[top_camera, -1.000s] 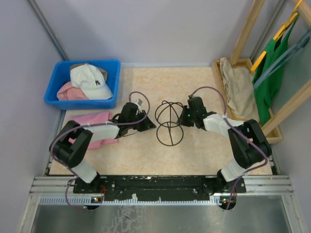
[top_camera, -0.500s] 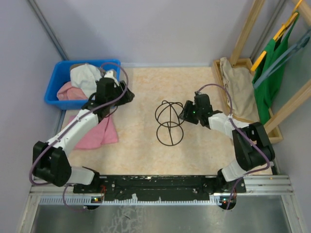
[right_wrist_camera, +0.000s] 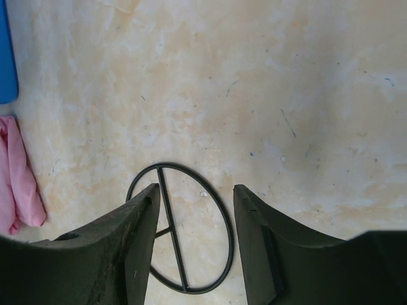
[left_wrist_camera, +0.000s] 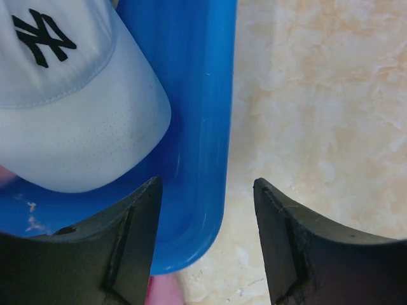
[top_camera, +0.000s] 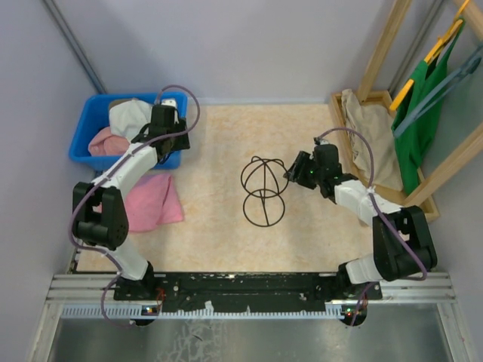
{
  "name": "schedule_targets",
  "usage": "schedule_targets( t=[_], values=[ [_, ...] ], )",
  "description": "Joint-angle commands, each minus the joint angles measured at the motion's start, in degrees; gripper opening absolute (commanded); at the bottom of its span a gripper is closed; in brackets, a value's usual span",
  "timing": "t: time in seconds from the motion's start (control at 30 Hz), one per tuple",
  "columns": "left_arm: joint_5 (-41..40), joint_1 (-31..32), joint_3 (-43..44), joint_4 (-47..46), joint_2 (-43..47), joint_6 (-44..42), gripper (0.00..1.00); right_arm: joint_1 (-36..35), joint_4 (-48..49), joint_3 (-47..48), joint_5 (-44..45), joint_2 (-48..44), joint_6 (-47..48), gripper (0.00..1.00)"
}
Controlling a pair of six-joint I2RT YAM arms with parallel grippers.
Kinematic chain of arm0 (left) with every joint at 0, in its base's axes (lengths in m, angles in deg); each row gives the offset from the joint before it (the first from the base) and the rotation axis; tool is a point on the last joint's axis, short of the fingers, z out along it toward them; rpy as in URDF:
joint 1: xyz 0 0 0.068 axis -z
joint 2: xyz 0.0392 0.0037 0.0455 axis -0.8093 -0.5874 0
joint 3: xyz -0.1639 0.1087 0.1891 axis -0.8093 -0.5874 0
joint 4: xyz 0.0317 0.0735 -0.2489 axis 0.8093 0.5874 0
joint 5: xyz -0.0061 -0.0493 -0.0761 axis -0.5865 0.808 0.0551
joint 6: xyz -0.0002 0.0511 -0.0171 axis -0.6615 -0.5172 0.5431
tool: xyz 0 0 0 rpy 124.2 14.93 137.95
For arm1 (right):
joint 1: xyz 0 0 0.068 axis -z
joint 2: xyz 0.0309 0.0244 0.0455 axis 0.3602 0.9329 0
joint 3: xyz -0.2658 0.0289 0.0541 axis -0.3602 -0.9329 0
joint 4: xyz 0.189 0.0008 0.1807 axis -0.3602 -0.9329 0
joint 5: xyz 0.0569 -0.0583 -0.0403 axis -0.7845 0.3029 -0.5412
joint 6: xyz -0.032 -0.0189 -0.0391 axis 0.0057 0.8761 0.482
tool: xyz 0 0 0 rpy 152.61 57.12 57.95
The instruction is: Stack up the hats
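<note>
A white hat with a black logo lies in the blue bin at the table's far left; from above the white hat rests partly on a pink hat. My left gripper hovers over the blue bin at its near right corner. In the wrist view the left gripper is open, its jaws straddling the bin wall and holding nothing. My right gripper is open just right of the black wire stand. The wire stand shows between the right gripper's jaws, untouched.
A flat pink cloth lies on the table below the bin. A beige garment sits in a wooden rack at the right, with green fabric hanging above it.
My left arm swung from beside the wire stand up to the bin's corner and its gripper opened. My right gripper opened and drew back rightward from the stand.
</note>
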Motion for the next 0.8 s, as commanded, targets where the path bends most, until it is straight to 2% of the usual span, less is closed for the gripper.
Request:
schedule_targets(
  t=[0.0, 0.07, 0.1, 0.13, 0.17, 0.2, 0.27, 0.47, 0.77],
  values=[
    [-2.12, -0.09, 3.52, 0.5, -3.62, -3.57, 0.66, 1.45, 1.27, -0.47, -0.8, -2.74, 1.29, 0.5],
    [-2.7, -0.11, 3.84, -0.24, -5.41, -4.04, 0.63, 1.53, 0.93, -0.39, -0.72, -3.07, 1.4, 0.5],
    [-2.48, -0.11, 4.1, -0.44, -6.29, -3.92, 0.58, 1.53, 0.65, -0.31, -0.34, -3.24, 1.63, 0.5],
    [-1.76, -0.04, 4.55, -0.62, -7.02, -3.91, 0.5, 1.53, 0.27, -0.21, 0.0, -3.41, 1.84, 0.5],
    [0.37, -0.03, 5.39, -0.79, -7.97, -3.86, 0.37, 1.53, -0.2, -0.12, 0.53, -3.57, 2.09, 0.5],
    [2.43, -0.03, 6.39, -0.86, -8.82, -4.09, 0.28, 1.57, -0.52, -0.17, 1.14, -3.83, 2.33, 0.5],
    [4.84, 0.32, 8.7, -0.74, -10.5, -3.16, 0.2, 1.81, -0.92, -0.28, 1.65, -4.14, 2.69, 0.49],
    [8.14, 4.52, 22.32, 3.2, -18.42, -1.99, 0.17, 2.63, -1.01, -1.22, 1.93, -5.2, 2.81, 0.49],
    [10.71, 13.51, 43.98, 8.75, -31.81, 2.08, 0.2, 4.2, -1.85, -2.28, 1.73, -6.78, 3.55, 0.49]
  ],
)
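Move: Just under the left hand is the blue bin's right rim, near its front corner, about 4 cm lower and 2 cm ahead, lying between the open fingers. The white cap in the bin sits some 10 cm to the left and 5 cm ahead, 5 cm lower; the pink cloth lies roughly 17 cm back and 5 cm left, 15 cm down. From the right hand that rim is about 28 cm left and 12 cm ahead. Sinking some 3.5 cm over the bin's right rim, the left hand closes and pinches it between the fingertips, then drags the bin along: forward first, then swinging more and more to the right, about 12 cm right and 7 cm forward, turning slightly clockwise. The right hand, fingers still open, eases about 3 cm to the right. ##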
